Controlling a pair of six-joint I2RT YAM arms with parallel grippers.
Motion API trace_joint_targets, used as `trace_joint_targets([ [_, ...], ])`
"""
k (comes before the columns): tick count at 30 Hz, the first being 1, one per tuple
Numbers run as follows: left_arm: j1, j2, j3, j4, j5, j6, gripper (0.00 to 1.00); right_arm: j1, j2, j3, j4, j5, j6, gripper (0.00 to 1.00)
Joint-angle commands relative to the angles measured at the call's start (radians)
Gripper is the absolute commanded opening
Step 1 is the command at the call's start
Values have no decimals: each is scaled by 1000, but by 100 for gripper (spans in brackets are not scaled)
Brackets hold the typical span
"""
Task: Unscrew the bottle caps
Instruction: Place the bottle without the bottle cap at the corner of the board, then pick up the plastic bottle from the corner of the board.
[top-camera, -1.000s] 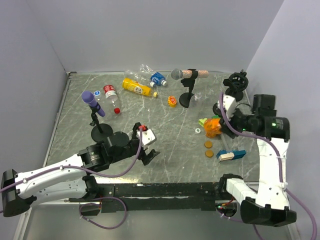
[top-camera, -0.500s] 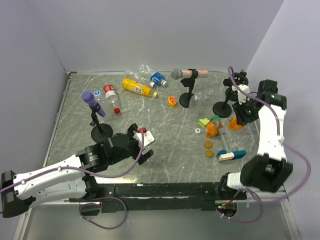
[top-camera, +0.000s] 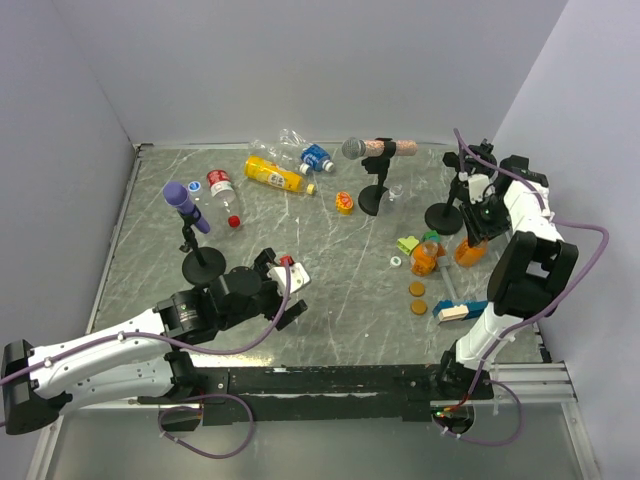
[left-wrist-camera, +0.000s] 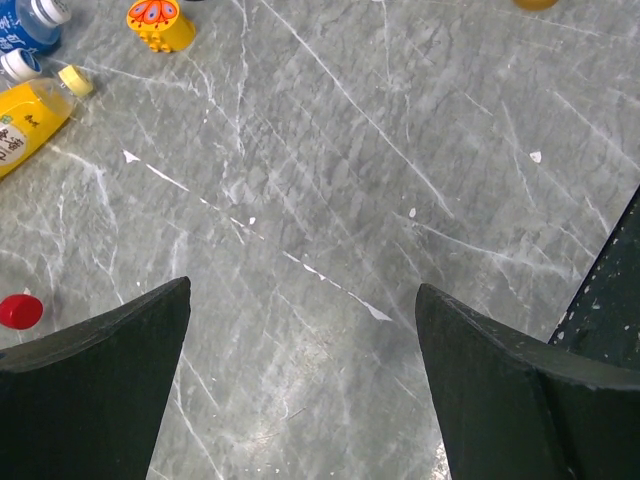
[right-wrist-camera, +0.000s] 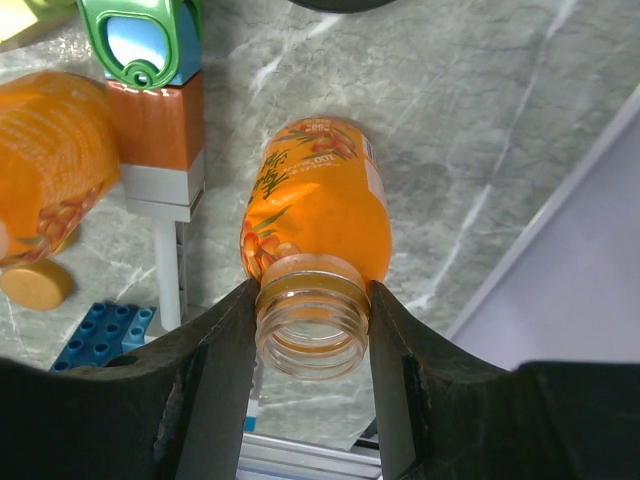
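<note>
My right gripper (right-wrist-camera: 312, 300) is shut on the threaded, capless neck of a stubby orange bottle (right-wrist-camera: 320, 210), at the table's far right (top-camera: 470, 250). A second orange bottle (right-wrist-camera: 50, 180) lies just left of it, with an orange-brown cap (right-wrist-camera: 35, 285) beside it. Two orange-brown caps (top-camera: 416, 289) show in the top view. My left gripper (left-wrist-camera: 300, 300) hangs open over bare table near the front (top-camera: 290, 290). A red cap (left-wrist-camera: 20, 311) sits on the red-label bottle to its left. The yellow bottle (top-camera: 272, 175), the blue-label bottle (top-camera: 312, 156) and the red-label bottle (top-camera: 220, 188) lie at the back.
A purple-headed microphone (top-camera: 185, 205) and a grey-headed one (top-camera: 355, 148) stand on black stands. A third black stand (top-camera: 440, 215) is next to my right gripper. A yellow-green block (top-camera: 407, 243), a white ring (top-camera: 394, 261), a blue-and-white block (top-camera: 460, 310) and an orange toy (top-camera: 344, 202) lie about.
My right arm has lowered the orange bottle beside the other orange bottle and folded upright. The left gripper has shifted slightly left.
</note>
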Motion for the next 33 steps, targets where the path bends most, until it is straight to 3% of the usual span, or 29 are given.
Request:
trace_joint_targets([
  [1,-1,-1,9,10,-27,16,97,7,30,54,4,10,27,19],
  [4,0,-7,8,13,-30,16,97,7,35,46,1,4,24,25],
  [18,2,-6,3,16,-27,16,97,9,-117,5,7,-44,21,75],
  [28,2,-44,-11,34,-21,7,97,4,-296,-18,-5,-21,3,87],
  [33,16,-87,-26,79,-22,-21,97,4,-479,-25,-25,-122,12,94],
])
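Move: The right hand grips the neck of the uncapped orange bottle. Its spot at the board's right corner lies straight below, about 11 cm under the fingers. The other orange bottle is some 11 cm left and 3 cm back, the toy screwdriver about 8 cm left and 4 cm back, and the black stand base 7 cm left and 5 cm ahead. From the left hand, the spot is about 40 cm right, 9 cm ahead. The right hand lowers about 1 cm, opens to let go of the bottle, then rises some 9 cm. ##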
